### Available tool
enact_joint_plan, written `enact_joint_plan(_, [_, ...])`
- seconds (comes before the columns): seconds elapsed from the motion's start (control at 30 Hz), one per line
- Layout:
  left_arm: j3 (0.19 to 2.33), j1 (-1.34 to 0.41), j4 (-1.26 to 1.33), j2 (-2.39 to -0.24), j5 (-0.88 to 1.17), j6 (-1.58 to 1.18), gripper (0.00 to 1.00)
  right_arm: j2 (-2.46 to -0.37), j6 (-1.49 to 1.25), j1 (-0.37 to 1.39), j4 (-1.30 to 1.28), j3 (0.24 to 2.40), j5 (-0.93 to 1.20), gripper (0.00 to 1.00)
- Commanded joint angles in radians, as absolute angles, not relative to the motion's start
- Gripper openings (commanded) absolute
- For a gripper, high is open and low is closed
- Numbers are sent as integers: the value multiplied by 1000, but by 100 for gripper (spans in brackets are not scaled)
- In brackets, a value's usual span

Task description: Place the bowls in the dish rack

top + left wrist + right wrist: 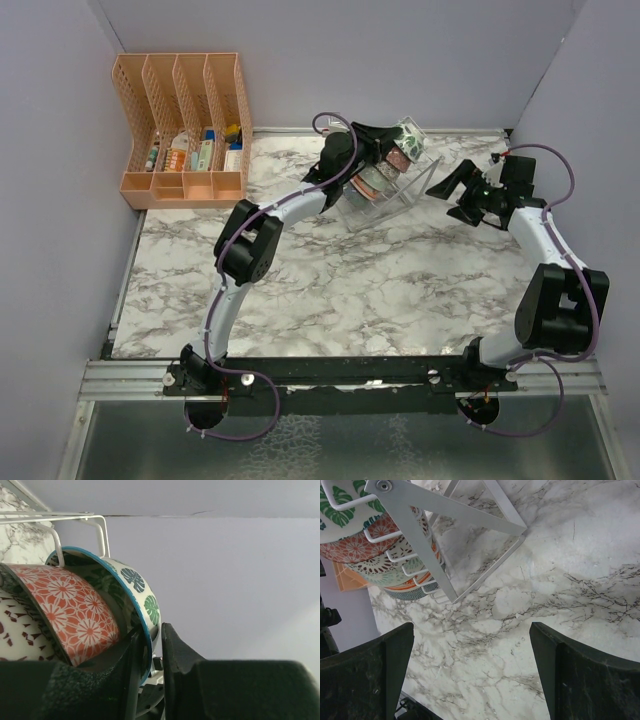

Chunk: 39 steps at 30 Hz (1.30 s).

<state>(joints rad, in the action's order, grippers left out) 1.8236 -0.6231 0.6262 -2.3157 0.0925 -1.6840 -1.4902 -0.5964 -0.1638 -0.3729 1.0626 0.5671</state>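
The white wire dish rack [400, 198] stands at the back middle of the table. The red-patterned bowl [70, 610] and the brown-grey bowl [12, 630] stand on edge in its slots. My left gripper [152, 632] is opening around the rim of the teal-green leaf bowl [140, 587], letting it go on edge at the rack's far end, just behind the red bowl; in the top view the gripper [385, 140] is over the rack. My right gripper [470, 670] is open and empty over bare table, right of the rack [435, 545].
An orange slotted organizer [185, 130] with small items stands at the back left corner. Grey walls close in the back and both sides. Marble tabletop [350, 290] lies between the rack and the arm bases.
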Motion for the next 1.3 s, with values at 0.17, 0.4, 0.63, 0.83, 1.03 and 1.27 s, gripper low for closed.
enact_joint_plan(0.17, [1851,-614,550,-2277,117,-1626,38,-1508,-577,-167,-350,1071,590,99])
enact_joint_plan(0.4, [1841,-609,442,-2233,121,-1584,49,-1508,-581,-168,-345,1074,595,100])
enact_joint_plan(0.63, [1821,-599,367,-2182,126,-1534,78,-1500,-583,-168,-346,1075,596,100])
enact_joint_plan(0.83, [1804,-594,339,-2140,141,-1498,99,-1496,-584,-168,-344,1075,593,100])
enact_joint_plan(1.03, [1800,-586,276,-2079,156,-1427,99,-1487,-583,-168,-346,1072,591,99])
enact_joint_plan(1.27, [1730,-571,172,-1951,160,-1333,99,-1479,-583,-168,-348,1072,591,100])
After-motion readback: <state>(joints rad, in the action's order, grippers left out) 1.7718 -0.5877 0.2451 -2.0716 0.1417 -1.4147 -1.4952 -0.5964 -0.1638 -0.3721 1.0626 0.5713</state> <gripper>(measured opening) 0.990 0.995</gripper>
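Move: The left fingers straddle the rim of the green-leaf bowl already standing in the rack; its middle is about 4 cm right, 1 cm ahead and 3 cm below. The red flower bowl is some 2 cm back, level sideways and 4 cm lower; the rack's middle lies roughly 8 cm back, 2 cm left and 10 cm below. From the right hand the leaf bowl is about 13 cm ahead, 7 cm left and 6 cm above. Left hand opens fully, clears the leaf bowl's rim, retreats about 5 cm left, up and back, rolling 20 degrees. ##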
